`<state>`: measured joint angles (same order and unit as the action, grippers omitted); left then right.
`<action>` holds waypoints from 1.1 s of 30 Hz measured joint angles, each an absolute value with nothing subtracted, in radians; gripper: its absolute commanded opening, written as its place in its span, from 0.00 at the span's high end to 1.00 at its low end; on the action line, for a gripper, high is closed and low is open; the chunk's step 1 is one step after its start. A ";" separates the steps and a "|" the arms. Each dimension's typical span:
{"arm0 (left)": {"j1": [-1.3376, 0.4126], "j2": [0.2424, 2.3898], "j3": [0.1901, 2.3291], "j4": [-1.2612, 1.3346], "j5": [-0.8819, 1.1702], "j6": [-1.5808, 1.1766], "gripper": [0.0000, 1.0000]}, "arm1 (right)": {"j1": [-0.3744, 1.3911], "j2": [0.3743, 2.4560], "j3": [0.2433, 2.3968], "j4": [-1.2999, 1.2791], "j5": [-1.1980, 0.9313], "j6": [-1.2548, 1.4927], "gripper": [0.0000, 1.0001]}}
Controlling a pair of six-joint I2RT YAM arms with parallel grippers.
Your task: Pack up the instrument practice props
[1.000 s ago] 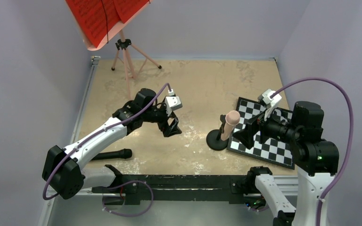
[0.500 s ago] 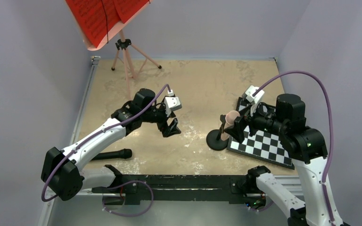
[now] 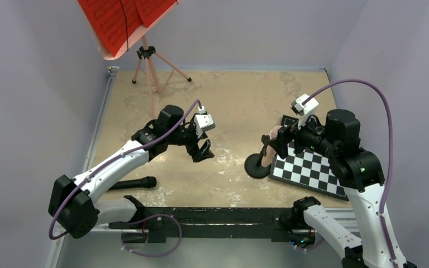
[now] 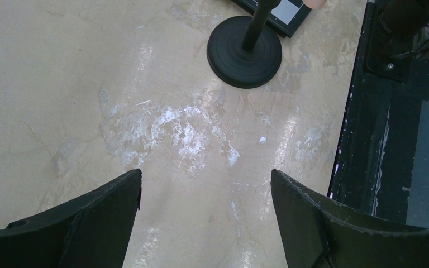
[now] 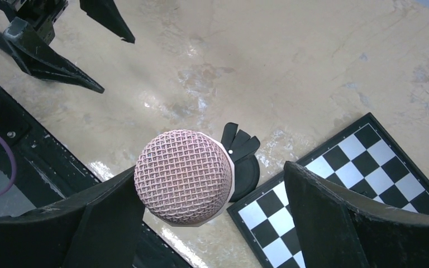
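The pink music stand (image 3: 148, 67) on tripod legs stands at the far left, with red sheet-music pages (image 3: 120, 19) on its desk. A black microphone (image 3: 134, 183) lies near the front left edge. The pink rod (image 3: 266, 152) rises from its black round base (image 3: 256, 166), also seen as a base (image 4: 244, 53) in the left wrist view. Its pink mesh head (image 5: 183, 176) sits between the jaws of my right gripper (image 5: 210, 169), against one finger with a gap to the other, so that gripper is open. My left gripper (image 3: 204, 151) hangs open over bare table.
A black-and-white checkerboard (image 3: 310, 170) lies flat just right of the black base, under my right arm. The black rail (image 3: 218, 215) runs along the near edge. Grey walls close in the table on three sides.
My right gripper has swung left from over the checkerboard to bracket the top of the pink rod. The left arm has stayed put.
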<state>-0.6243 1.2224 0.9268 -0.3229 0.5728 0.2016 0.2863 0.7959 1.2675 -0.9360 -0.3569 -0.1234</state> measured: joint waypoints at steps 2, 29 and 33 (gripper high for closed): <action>-0.624 1.221 0.924 -0.321 0.572 0.201 0.11 | 0.289 0.801 1.267 -0.934 -0.357 -0.117 0.13; -0.624 1.180 0.884 -0.330 0.567 0.215 0.10 | 0.373 0.870 1.287 -0.968 -0.509 -0.259 0.99; -0.624 1.171 0.873 -0.337 0.567 0.245 0.11 | 0.385 0.913 1.331 -1.016 -0.596 -0.348 1.00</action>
<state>-0.6243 1.1709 0.8730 -0.3367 0.5671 0.2447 0.3851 0.9131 1.3308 -1.0161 -0.5961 -0.3477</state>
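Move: The pink microphone, held up in its stand, is already between the right hand's open fingers, its middle about 3 cm left, level fore and aft, and some 6 cm below. The black stand base is roughly 4 cm ahead, 8 cm left and 31 cm down; the chessboard is some 8 cm ahead, 15 cm right and 31 cm down. From the left hand, the microphone is about 30 cm right, 2 cm back and 8 cm higher. The right hand shuts its wide-open fingers to about half while easing left and a little back, until the pads stall on the microphone's body just under the mesh head. Keeping that pinch, the hand carries on left and slightly back, about 5 cm left in all, turning some 25 degrees counter-clockwise at a nearly constant height. ##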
